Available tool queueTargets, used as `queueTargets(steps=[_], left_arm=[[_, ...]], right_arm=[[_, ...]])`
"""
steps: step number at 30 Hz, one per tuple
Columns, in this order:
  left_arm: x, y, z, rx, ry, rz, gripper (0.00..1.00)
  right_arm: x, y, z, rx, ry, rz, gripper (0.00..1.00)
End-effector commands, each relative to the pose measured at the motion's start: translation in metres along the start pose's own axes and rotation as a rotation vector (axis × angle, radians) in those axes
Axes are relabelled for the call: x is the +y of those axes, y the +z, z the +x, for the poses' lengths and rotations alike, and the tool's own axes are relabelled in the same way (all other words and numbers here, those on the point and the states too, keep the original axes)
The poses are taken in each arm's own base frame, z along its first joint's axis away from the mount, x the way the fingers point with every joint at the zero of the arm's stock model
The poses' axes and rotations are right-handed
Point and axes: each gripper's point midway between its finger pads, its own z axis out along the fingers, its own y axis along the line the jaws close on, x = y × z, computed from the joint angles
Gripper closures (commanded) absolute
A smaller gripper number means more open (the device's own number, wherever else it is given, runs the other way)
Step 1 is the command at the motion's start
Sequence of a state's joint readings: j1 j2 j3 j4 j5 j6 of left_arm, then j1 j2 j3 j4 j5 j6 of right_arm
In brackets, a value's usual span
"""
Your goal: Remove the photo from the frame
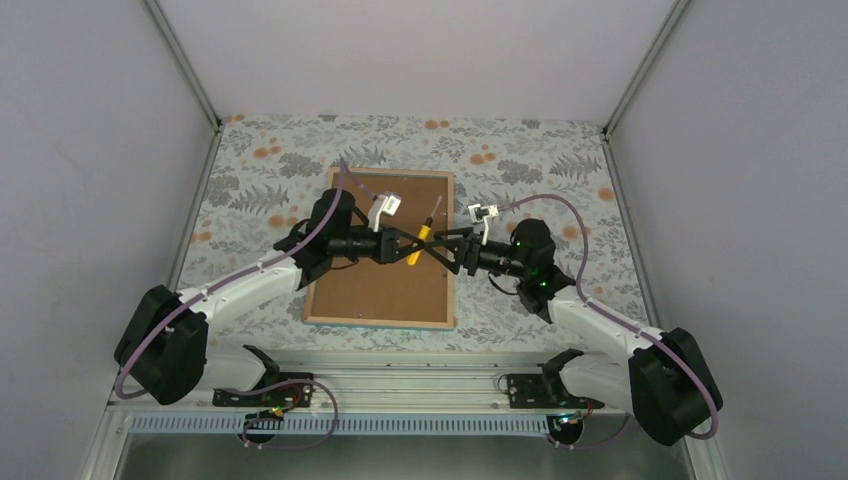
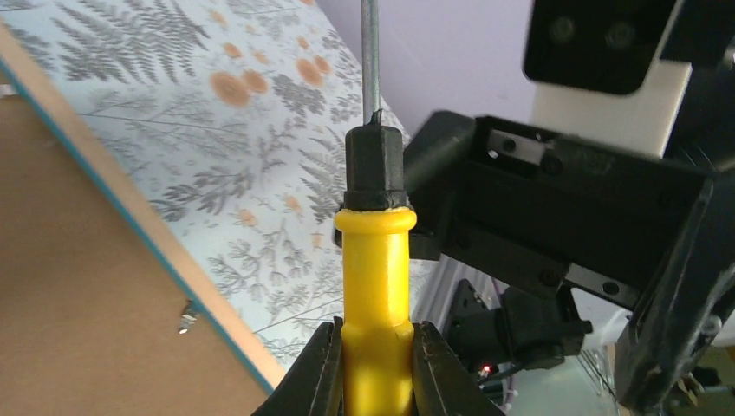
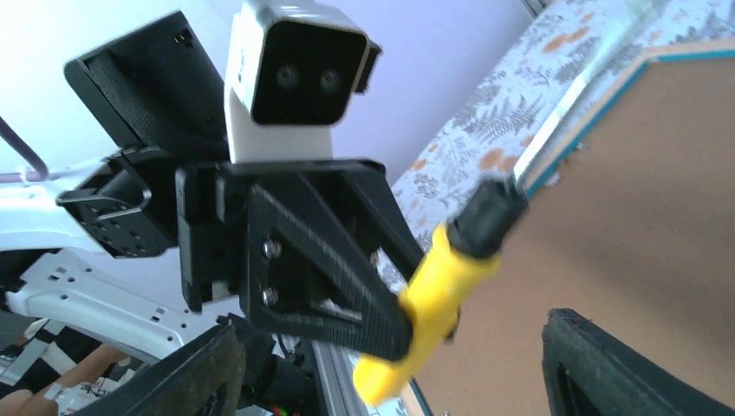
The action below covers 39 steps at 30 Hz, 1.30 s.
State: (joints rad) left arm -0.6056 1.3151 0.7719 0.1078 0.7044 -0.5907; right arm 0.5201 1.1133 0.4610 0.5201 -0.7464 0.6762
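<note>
The frame (image 1: pixel 378 322) lies face down on the patterned table, its light wood rim around a brown backing board (image 1: pixel 375 280). The photo is hidden under that board. My left gripper (image 1: pixel 405 243) hovers above the board, shut on the yellow handle of a screwdriver (image 1: pixel 420 240). In the left wrist view its fingers (image 2: pixel 325 368) squeeze the handle (image 2: pixel 374 286), and the metal shaft points up and away. My right gripper (image 1: pixel 445 250) faces it from the right. It stands open (image 3: pixel 390 355), its fingers wide on either side of the handle's end (image 3: pixel 433 295) and not touching it.
A small metal tab (image 2: pixel 186 321) sits on the board near the frame's turquoise edge (image 2: pixel 113 186). The fern-print cloth (image 1: pixel 270 160) covers the table around the frame. Grey walls close in the left, right and back. The arms' mounting rail (image 1: pixel 400 385) runs along the near edge.
</note>
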Motion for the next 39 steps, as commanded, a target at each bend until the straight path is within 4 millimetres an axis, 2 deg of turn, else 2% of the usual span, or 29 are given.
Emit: queueTargets(steps=[1, 7, 13, 16, 20, 24, 30, 32, 39], left_arm=[[-0.034, 0.005, -0.009, -0.018, 0.071, 0.100, 0.98], [-0.052, 0.011, -0.002, 0.001, 0.091, 0.158, 0.98], [-0.061, 0.013, 0.002, 0.011, 0.106, 0.179, 0.97], [-0.063, 0.014, 0.003, 0.015, 0.114, 0.184, 0.98], [-0.063, 0.016, 0.004, 0.013, 0.116, 0.176, 0.98], [-0.058, 0.020, 0.003, 0.006, 0.117, 0.136, 0.97], [-0.043, 0.022, 0.000, -0.049, 0.140, -0.023, 0.81], [-0.039, 0.022, -0.002, -0.077, 0.177, -0.103, 0.69], [-0.038, 0.022, -0.004, -0.170, 0.347, -0.364, 0.39]], right_arm=[[0.029, -0.002, -0.031, -0.064, -0.058, -0.121, 0.27], [0.022, -0.002, -0.035, -0.073, -0.031, -0.120, 0.39], [0.022, -0.006, -0.036, -0.085, -0.021, -0.135, 0.64], [0.021, -0.006, -0.037, -0.090, -0.014, -0.131, 0.73], [0.015, -0.005, -0.033, -0.078, 0.017, -0.112, 0.95], [0.013, -0.007, -0.030, -0.083, 0.054, -0.103, 0.96], [0.003, -0.015, -0.030, -0.125, 0.146, -0.028, 0.96], [-0.003, -0.016, -0.029, -0.131, 0.197, 0.006, 0.96], [-0.022, -0.020, -0.024, -0.144, 0.366, 0.120, 0.96]])
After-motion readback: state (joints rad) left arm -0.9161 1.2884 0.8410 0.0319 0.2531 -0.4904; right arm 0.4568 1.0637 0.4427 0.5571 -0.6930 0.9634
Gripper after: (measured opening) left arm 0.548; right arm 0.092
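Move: From the right hand, open and empty, the middle of the screwdriver lies about 4 cm ahead, 4 cm to the left and 1 cm higher. The left hand already grips its handle; from there the screwdriver's middle is some 3 cm ahead and 1 cm right, about 1 cm up, while the right gripper waits roughly 5 cm to the right and 1 cm back, level with it. The frame's back is centred about 9 cm left of the left hand, 1 cm back, 20 cm below. Backward and to its right, rising slightly, the left hand carries the screwdriver about 5 cm to the right hand, which rises some 3 cm with a slight roll and closes on the black collar between handle and shaft. With that grip made, the left hand opens off the yellow handle, swinging its wrist about 20 degrees, as the right hand sinks a little and shifts right, keeping its hold. ##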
